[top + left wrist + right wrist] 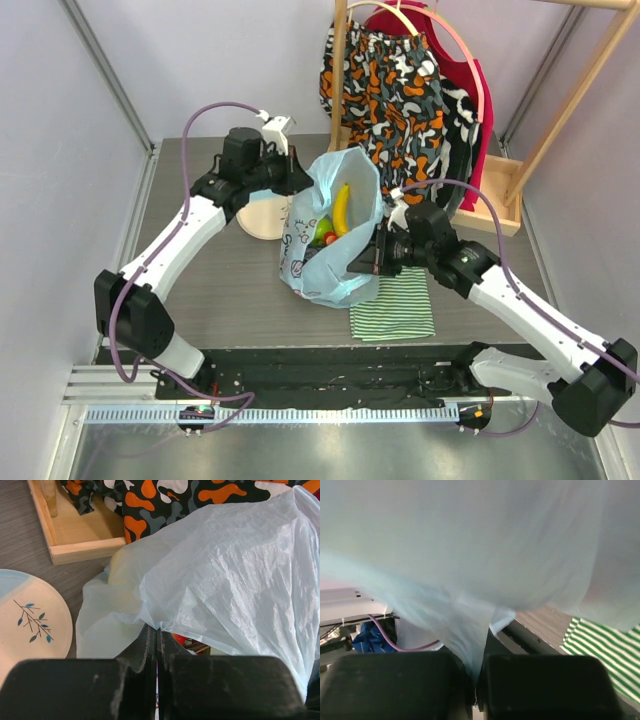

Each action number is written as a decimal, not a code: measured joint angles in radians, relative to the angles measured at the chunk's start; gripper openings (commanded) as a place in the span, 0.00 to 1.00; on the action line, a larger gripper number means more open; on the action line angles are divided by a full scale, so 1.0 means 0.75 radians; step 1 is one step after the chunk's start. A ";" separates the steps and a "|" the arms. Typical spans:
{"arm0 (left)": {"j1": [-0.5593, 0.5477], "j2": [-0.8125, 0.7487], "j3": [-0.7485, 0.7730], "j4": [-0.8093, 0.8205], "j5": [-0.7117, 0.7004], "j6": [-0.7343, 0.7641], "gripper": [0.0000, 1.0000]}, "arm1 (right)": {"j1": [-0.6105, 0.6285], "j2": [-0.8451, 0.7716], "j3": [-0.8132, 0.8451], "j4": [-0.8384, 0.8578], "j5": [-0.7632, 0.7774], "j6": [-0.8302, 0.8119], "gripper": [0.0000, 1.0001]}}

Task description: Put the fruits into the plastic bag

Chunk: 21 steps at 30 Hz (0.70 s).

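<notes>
The light-blue plastic bag (345, 225) stands open in the middle of the table. Inside it I see a yellow banana (342, 208), a green apple (322, 229) and a red strawberry (330, 239). The grapes are hidden. My left gripper (297, 180) is shut on the bag's upper left edge; in the left wrist view the gripper (158, 628) pinches the film (225, 575), with a strawberry (181, 639) showing below. My right gripper (368, 255) is shut on the bag's right side; in the right wrist view the gripper (475, 672) clamps the plastic (470, 555).
A pale plate with a leaf sketch (262, 212) lies left of the bag, also in the left wrist view (32, 620). A green-and-white striped cloth (395, 305) lies in front of the bag. A wooden rack (495, 190) with patterned clothes (390, 85) stands behind.
</notes>
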 measured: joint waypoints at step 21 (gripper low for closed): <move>0.709 -0.509 0.036 -0.099 0.195 -0.293 0.00 | 0.002 0.531 1.268 0.059 0.025 -0.330 0.01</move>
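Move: The plastic bag, already filled with fruit and held by its rim in both hands, has its middle about 5 cm back, 6 cm right and 18 cm below the left hand. From the right hand that middle is roughly 12 cm ahead, 8 cm left and 12 cm below. The plate lies some 11 cm left of the left hand and 4 cm ahead; the rack's near foot is 14 cm ahead and 7 cm right of it. The striped cloth lies 7 cm right of the right hand, 3 cm ahead. The bag is hoisted by its rim, both grippers staying shut on the plastic. The right hand shoots up about 30 cm, its fingers tipping up from a downward slant to nearly level, then edges forward and left while sinking a little; the left hand swings left and up, away from the right, turning counter-clockwise. ##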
